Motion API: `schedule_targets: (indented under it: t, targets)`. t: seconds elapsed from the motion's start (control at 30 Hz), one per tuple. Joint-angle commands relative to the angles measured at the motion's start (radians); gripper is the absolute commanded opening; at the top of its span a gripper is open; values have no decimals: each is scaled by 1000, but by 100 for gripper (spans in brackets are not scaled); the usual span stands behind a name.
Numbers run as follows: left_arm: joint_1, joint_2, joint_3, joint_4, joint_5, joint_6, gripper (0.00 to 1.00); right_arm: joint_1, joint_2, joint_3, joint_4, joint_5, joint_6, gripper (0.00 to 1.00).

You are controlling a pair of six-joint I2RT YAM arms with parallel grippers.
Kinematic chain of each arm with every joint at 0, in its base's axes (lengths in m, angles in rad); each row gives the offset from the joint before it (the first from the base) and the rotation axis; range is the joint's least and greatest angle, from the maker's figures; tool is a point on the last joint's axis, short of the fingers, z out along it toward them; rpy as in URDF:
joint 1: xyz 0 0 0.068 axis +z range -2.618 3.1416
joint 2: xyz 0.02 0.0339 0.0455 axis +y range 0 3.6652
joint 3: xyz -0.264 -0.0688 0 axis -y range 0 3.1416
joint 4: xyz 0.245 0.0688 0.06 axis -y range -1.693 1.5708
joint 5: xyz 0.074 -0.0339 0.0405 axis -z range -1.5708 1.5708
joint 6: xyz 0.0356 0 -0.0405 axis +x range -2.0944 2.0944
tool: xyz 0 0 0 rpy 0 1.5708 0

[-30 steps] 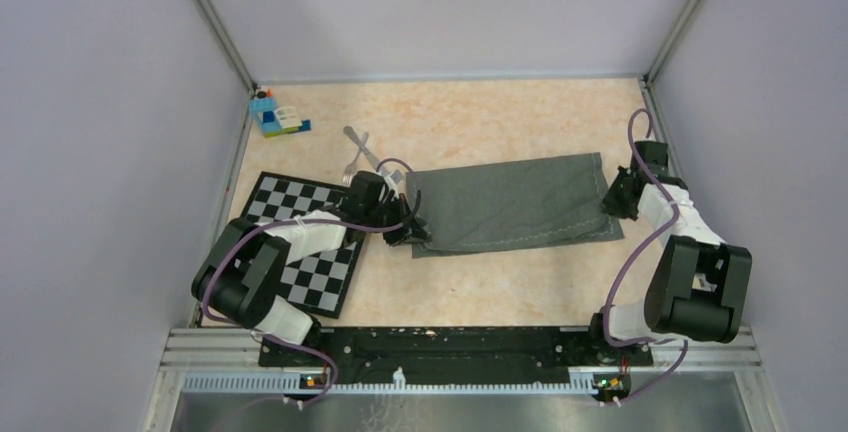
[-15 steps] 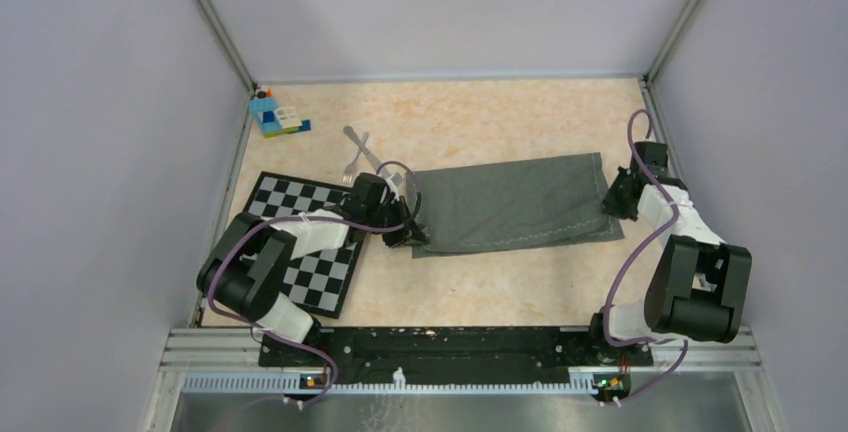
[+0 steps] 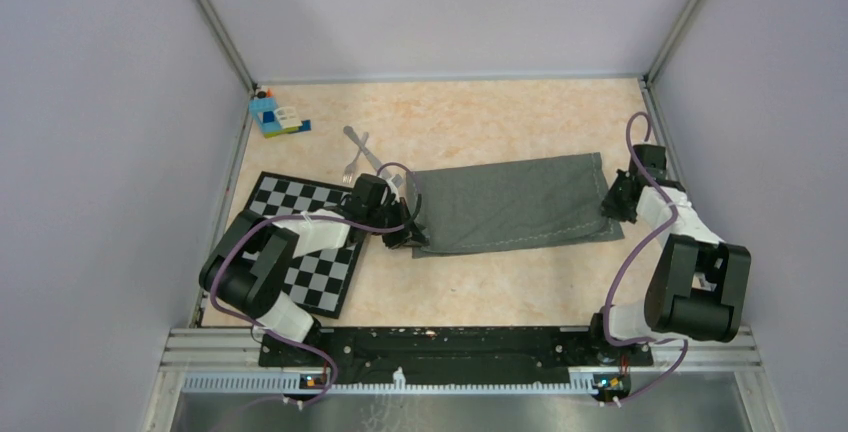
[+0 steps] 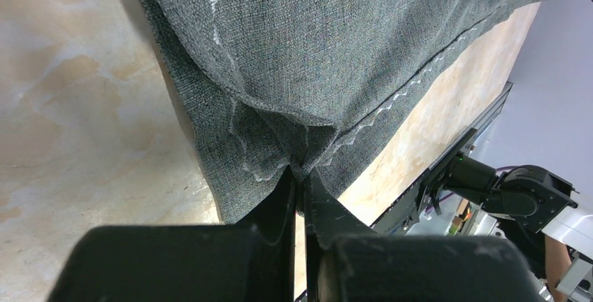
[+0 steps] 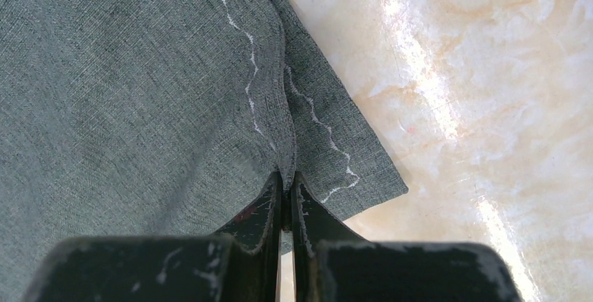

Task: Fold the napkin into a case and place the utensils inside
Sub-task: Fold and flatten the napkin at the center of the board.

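The dark grey napkin [image 3: 515, 202] lies folded over as a wide strip in the middle of the table. My left gripper [image 3: 405, 235] is at its left end, jaws shut on a bunched fold of the stitched hem [image 4: 299, 175]. At the strip's right end my right gripper [image 3: 612, 202] is shut on the doubled edge [image 5: 287, 176] near a corner. Up close, grey cloth fills both the left wrist view [image 4: 315, 50] and the right wrist view [image 5: 126, 92]. The utensils [image 3: 360, 152], a silver fork and knife, lie crossed on the table just beyond the left gripper.
A black-and-white checkered mat [image 3: 320, 272] lies under the left arm at the table's left. A blue toy-brick block [image 3: 272, 115] sits in the far left corner. Walls with metal posts close in three sides of the table.
The left arm has shifted very slightly. Both grippers stay pinched on the napkin's ends, and the cloth lies where it did.
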State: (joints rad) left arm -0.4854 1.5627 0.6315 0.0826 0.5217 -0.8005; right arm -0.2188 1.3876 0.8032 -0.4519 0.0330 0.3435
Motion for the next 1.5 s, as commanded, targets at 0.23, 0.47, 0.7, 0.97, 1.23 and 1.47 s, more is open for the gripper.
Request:
schedule_targets:
  t: [0.23, 0.47, 0.7, 0.97, 1.23, 1.47]
  targets:
    - [-2, -8, -16, 16, -21, 21, 6, -8, 19, -3, 38, 4, 9, 0]
    - [-2, -3, -20, 22, -8, 20, 11, -8, 7, -9, 38, 24, 11, 12]
    - [-4, -182, -69, -69, -131, 41, 54, -6, -152, 51, -72, 102, 22, 60]
    - [-51, -322, 19, -231, -185, 60, 70, 35, -243, 56, -43, -115, 20, 69]
    - [-67, -142, 28, 33, -10, -4, 77, 3, -122, -15, 49, -258, 86, 69]
    - [-27, -27, 19, 62, -90, 39, 81, -10, -65, -80, 101, -144, 84, 69]
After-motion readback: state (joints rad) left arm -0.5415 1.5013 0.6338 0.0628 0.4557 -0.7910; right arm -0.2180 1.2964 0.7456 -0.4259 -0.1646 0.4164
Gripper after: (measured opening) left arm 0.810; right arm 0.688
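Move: The napkin's top-layer near corners are still pinched low over the cloth. From the left hand, the bottom layer's near-left corner lies about 4 cm back and 2 cm left. The knife is 19 cm ahead and 12 cm left, the chessboard's middle level and 26 cm left. From the right hand, the near-right corner is about 5 cm back and 3 cm right, the napkin's middle 2 cm ahead and 20 cm left. All lie 1–2 cm lower. The napkin's folded edge is kept pinched and eased half a centimetre down, then both hands open wide and let go. The left rises about 6 cm, drifting back-left, then sinks back over its corner. The right lifts 9 cm, swings some 4 cm left and sinks low over the cloth, its left side rolling up about 10 degrees. ##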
